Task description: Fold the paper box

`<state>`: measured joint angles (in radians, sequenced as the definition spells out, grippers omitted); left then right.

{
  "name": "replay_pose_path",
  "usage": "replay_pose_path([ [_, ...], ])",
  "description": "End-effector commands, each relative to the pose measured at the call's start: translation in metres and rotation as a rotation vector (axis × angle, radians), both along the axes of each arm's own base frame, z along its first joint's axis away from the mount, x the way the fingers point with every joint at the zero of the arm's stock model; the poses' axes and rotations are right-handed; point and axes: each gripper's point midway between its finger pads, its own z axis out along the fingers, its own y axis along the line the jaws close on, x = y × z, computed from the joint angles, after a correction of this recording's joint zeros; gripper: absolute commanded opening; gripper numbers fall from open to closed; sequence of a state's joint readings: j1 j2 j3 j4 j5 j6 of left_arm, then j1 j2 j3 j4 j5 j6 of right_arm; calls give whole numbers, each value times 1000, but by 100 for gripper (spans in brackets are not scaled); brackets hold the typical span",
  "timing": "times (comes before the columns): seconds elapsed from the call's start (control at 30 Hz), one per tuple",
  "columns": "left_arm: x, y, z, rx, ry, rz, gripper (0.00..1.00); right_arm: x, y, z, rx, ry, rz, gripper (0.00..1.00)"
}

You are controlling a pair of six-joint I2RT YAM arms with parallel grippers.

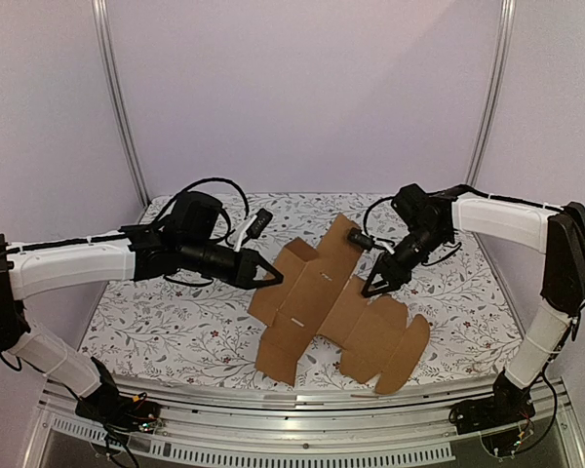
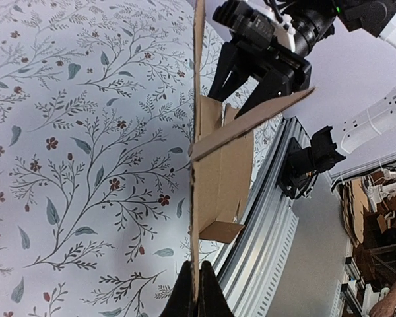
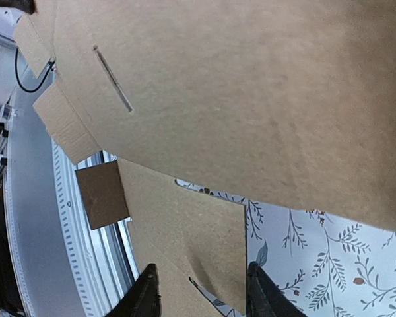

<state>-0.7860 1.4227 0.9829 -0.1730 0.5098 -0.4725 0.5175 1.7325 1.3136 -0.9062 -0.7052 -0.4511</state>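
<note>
The paper box (image 1: 336, 312) is a brown die-cut cardboard sheet, mostly unfolded, held up over the middle of the table with its large panel tilted. My left gripper (image 1: 273, 276) is shut on its left edge. In the left wrist view the cardboard (image 2: 224, 165) runs edge-on up from the pinched fingertips (image 2: 197, 290). My right gripper (image 1: 375, 283) hovers over the sheet's upper right part, jaws open. In the right wrist view a flat flap (image 3: 198, 238) lies under and between the spread fingers (image 3: 148, 294); the large panel (image 3: 251, 86) fills the upper frame.
A floral tablecloth (image 1: 175, 322) covers the table. An aluminium rail (image 1: 302, 405) runs along the near edge, close to the box's front flaps. Purple walls and two metal posts (image 1: 122, 107) stand behind. The right gripper (image 2: 251, 72) shows in the left wrist view.
</note>
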Motion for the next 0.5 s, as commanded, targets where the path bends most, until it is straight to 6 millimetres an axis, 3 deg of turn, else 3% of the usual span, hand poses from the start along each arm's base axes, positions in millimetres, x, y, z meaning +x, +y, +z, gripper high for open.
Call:
replay_pose_path([
  [0.0, 13, 6, -1, -16, 9, 45, 0, -10, 10, 1, 32, 0, 37, 30],
  [0.2, 22, 7, -3, -37, 26, 83, 0, -23, 15, -11, -89, -172, 106, 13],
  [0.3, 25, 6, -8, -38, 45, 88, 0, -17, 16, -19, -193, -318, 107, 5],
  [0.47, 28, 4, -20, -24, 82, 104, 0, -15, 22, -21, -250, -410, 115, 5],
])
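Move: The paper box's side-panel edge lies between the right hand's open fingers, about 2 cm back, 2 cm left and 2 cm below the hand point. From that hand, the slotted main panel's middle is some 11 cm left and 1 cm back, roughly level; the rounded end flap is about 12 cm back, 7 cm right and 10 cm lower. From the left hand, that edge is roughly 16 cm right, 4 cm back and 9 cm lower. Right fingers shut on the side panel's edge, travelling about 4 cm back, down and left; left keeps hold, sinking. ##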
